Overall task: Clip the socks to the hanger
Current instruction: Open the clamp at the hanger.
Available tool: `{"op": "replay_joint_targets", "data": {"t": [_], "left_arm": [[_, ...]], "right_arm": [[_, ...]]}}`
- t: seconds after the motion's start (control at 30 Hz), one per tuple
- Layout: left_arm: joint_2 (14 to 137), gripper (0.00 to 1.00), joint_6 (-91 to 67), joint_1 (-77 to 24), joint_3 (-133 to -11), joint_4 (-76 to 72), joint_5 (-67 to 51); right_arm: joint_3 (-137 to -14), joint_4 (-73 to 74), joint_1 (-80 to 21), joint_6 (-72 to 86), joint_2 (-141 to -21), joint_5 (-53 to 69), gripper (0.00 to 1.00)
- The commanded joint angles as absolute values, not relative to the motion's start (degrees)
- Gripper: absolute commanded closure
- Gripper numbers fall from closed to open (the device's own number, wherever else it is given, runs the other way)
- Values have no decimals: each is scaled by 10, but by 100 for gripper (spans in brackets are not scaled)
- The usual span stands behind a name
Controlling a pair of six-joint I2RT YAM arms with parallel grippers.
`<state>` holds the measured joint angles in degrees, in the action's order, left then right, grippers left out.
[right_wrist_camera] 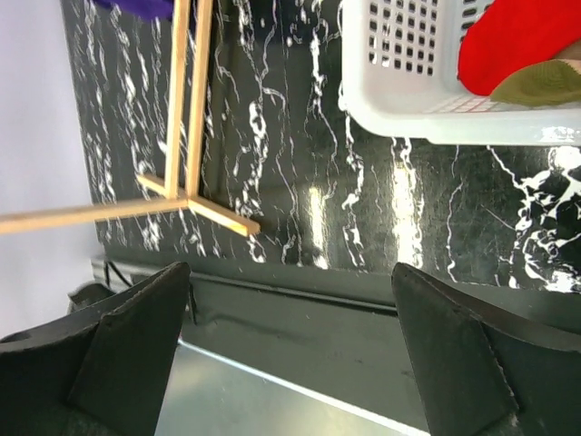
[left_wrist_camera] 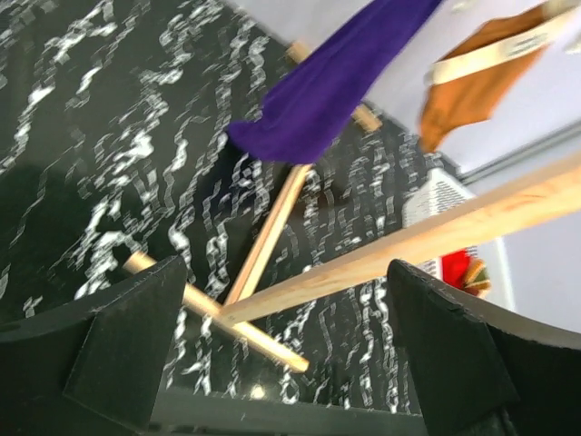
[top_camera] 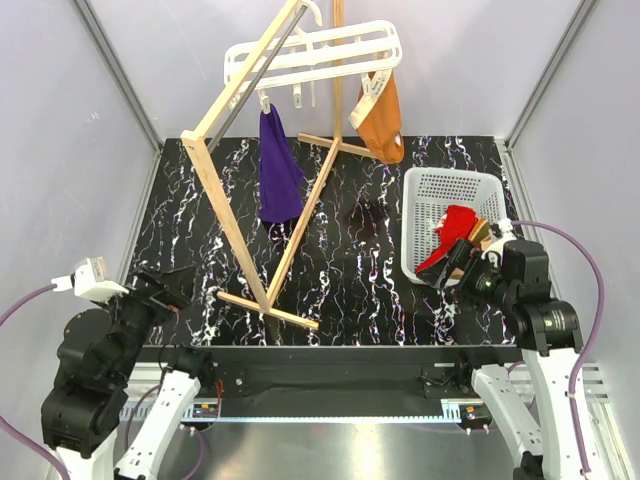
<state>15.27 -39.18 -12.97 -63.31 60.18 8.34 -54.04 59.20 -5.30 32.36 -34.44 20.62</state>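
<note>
The white hanger hangs from the top of the wooden stand. A purple sock and an orange sock are clipped under it. A red sock and a striped sock lie in the white basket. My left gripper is open and empty, raised at the near left, looking up at the purple sock and orange sock. At the basket's near edge my right gripper is open with nothing in it. The red sock and a tan sock show in the right wrist view.
The tall wooden A-frame stand spans the left and middle of the black marbled table, its foot bar near the front edge. Several of its bars cross the left wrist view. The basket sits at the right. Grey walls enclose the table.
</note>
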Motion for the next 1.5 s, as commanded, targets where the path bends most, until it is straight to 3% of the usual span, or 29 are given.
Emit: {"op": "replay_joint_targets", "data": {"t": [0.0, 0.17, 0.4, 0.53, 0.6, 0.77, 0.93, 1.1, 1.2, 1.37, 1.47], "left_arm": [[231, 1, -394, -148, -680, 633, 165], [314, 1, -368, -174, -744, 626, 261], [454, 1, -334, -156, -828, 547, 295], [516, 2, -323, -51, -823, 487, 160], [536, 7, -324, -9, -805, 427, 75], [556, 14, -344, 14, -731, 260, -39], [603, 29, -390, 26, -679, 101, -234], [629, 31, -446, 25, -655, 2, -306], [642, 30, -466, 25, -654, -34, -333], [664, 32, -498, 23, -642, -70, -376], [665, 33, -504, 18, -626, -62, -387]], "right_arm": [[-562, 584, -52, 261, -385, 250, 0], [-579, 565, -53, 228, -409, 328, 0], [-600, 546, -68, 211, -450, 373, 0], [-632, 555, -76, 200, -475, 366, 0], [-635, 540, -76, 202, -481, 376, 0], [-614, 439, -76, 253, -492, 425, 0], [-628, 273, -101, 304, -552, 451, 1], [-656, 95, -144, 330, -643, 428, 9], [-673, -6, -166, 326, -694, 380, 18], [-701, -204, -207, 313, -785, 325, 21], [-735, -258, -232, 302, -843, 275, 32]]}}
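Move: An empty clamp under the white hanger hangs about 32 cm ahead of the left hand, 24 cm to its right and 14 cm above it. From the left hand, the purple sock's middle is some 31 cm ahead and 19 cm right at its own height, and the frame's front post about 8 cm ahead and 15 cm right. From the right hand, the clamp is roughly 28 cm ahead, 25 cm left and 23 cm up; the orange sock is 31 cm ahead, 10 cm left and 14 cm up. The left hand drives forward about 25 cm past the left side of the wooden front post, bowing slightly left before swinging back right and rising some 6 cm, and turns clockwise towards the hanger's clamps while its open fingers narrow by nearly a third. The right hand leaves the basket slowly, then sweeps forward, left and up towards the same clamps, some 20 cm forward, tipping its fingers up and swinging them leftward as they too narrow but stay open, with no touch on clamp or sock to be seen from either hand. ##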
